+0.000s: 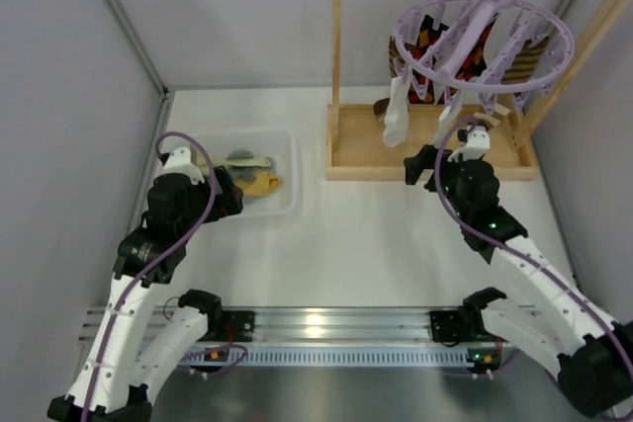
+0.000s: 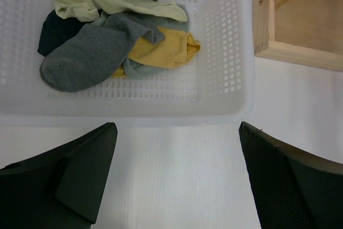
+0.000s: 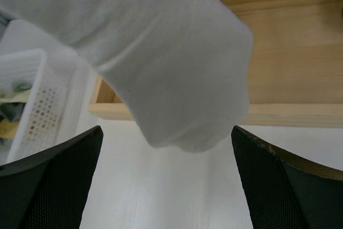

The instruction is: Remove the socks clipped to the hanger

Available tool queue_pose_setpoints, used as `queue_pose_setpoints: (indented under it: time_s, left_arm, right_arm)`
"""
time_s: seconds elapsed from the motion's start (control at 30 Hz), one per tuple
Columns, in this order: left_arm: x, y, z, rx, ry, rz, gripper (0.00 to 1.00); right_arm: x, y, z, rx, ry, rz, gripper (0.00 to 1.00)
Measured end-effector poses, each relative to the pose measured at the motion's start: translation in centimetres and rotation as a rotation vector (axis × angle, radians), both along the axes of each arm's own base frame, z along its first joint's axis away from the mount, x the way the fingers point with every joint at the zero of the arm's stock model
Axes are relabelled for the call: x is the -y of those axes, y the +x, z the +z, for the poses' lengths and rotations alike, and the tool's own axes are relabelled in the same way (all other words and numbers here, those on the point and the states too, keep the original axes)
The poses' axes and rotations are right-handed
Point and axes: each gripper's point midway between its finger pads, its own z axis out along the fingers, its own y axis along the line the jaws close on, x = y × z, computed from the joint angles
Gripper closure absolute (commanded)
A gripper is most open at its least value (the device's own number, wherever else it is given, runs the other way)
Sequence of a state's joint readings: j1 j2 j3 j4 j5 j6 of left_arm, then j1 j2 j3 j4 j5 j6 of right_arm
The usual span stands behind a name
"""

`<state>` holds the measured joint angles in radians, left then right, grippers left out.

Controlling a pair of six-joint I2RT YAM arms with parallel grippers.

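The lavender round hanger point(image 1: 485, 37) hangs by its hook from the wooden rail at the top right. Clipped to it are two white socks point(image 1: 396, 111), diamond-patterned socks point(image 1: 427, 42) and a striped one point(image 1: 522, 58). My right gripper point(image 1: 425, 167) is open just below and in front of a white sock. In the right wrist view the sock's toe point(image 3: 171, 63) dangles above the gap of the right gripper point(image 3: 166, 148), touching neither finger. My left gripper point(image 1: 229, 195) is open and empty over the table at the basket's near edge, as the left gripper point(image 2: 177, 138) also shows in its wrist view.
A white mesh basket point(image 2: 230, 79) holds a grey sock point(image 2: 86, 57), a yellow sock point(image 2: 163, 49) and pale green ones. The wooden rack's base tray point(image 1: 430, 150) and uprights point(image 1: 337, 46) stand around the hanger. Grey walls close in on both sides.
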<state>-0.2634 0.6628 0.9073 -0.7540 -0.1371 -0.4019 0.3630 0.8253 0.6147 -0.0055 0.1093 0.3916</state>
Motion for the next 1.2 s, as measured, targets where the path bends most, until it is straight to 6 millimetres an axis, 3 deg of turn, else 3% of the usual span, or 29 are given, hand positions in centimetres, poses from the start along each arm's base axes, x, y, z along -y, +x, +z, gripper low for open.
queue_pose_setpoints:
  time_s: [0.1,0.2,0.3,0.33,0.4,0.43,0.47,0.7,0.8,0.97,1.07,1.2]
  left_arm:
    - [0.2,0.0,-0.1,-0.005,-0.004,-0.010,0.01]
    - [0.3,0.0,-0.1,-0.007,-0.008,-0.016,0.01]
    - [0.5,0.1,-0.2,-0.011,-0.009,-0.021,0.01]
    - [0.5,0.1,-0.3,-0.014,-0.009,-0.023,0.01]
    - [0.7,0.2,-0.4,-0.019,-0.012,-0.030,0.01]
    - [0.7,0.2,-0.4,-0.022,-0.012,-0.033,0.01]
    - [0.8,0.2,-0.5,-0.027,-0.012,-0.038,0.01]
    - [1.4,0.7,-0.1,-0.045,-0.044,-0.037,0.01]
    - [2.6,1.7,3.1,-0.009,-0.114,-0.051,0.01]
    - [6.0,4.4,11.1,0.114,-0.189,-0.109,0.01]
    - [10.7,5.3,15.3,0.192,-0.154,-0.182,0.01]
    - [20.8,4.1,19.4,0.275,-0.083,-0.369,0.01]
  right_arm:
    - [-1.0,1.7,-1.6,-0.015,-0.090,-0.064,0.04]
    - [-0.9,2.6,-2.7,-0.021,-0.135,-0.133,0.20]
    - [0.5,3.1,-2.9,0.006,-0.141,-0.227,0.39]
    - [1.0,3.2,-3.0,0.018,-0.140,-0.260,0.52]
    - [1.8,3.3,-3.2,0.035,-0.137,-0.305,0.68]
    - [2.2,3.3,-3.3,0.042,-0.143,-0.322,0.83]
    - [2.5,3.2,-3.4,0.046,-0.154,-0.335,0.88]
    - [2.2,2.9,-2.8,0.090,-0.145,-0.350,0.95]
    - [1.0,2.2,-2.7,0.102,-0.145,-0.333,0.99]
    - [-1.7,0.2,-2.6,0.113,-0.139,-0.321,1.00]
    - [-3.1,-1.0,-2.5,0.102,-0.153,-0.337,1.00]
    - [-5.1,-1.9,-1.3,0.104,-0.160,-0.345,1.00]
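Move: The nearer white sock hangs with its middle some 4 cm ahead of the right hand, 1 cm to its right and 2 cm above, its toe dangling in front of the open fingers. The other white sock hangs about 5 cm ahead, 10 cm to the left and 3 cm above; the hanger ring's centre is roughly 12 cm ahead, 6 cm right and 15 cm up. From the left hand the nearer sock lies about 9 cm ahead, 45 cm to the right and 2 cm higher. Ease the right gripper forward, down and right onto the dangling toe, about 3 cm each way, yawing some 20 degrees clockwise while shutting the fingers to pinch the toe; then, still pinching, pull left and back, away from the hanger ring. Late on, swing the open left gripper up and right towards the hanger, about 20 cm each way, turning it clockwise. ##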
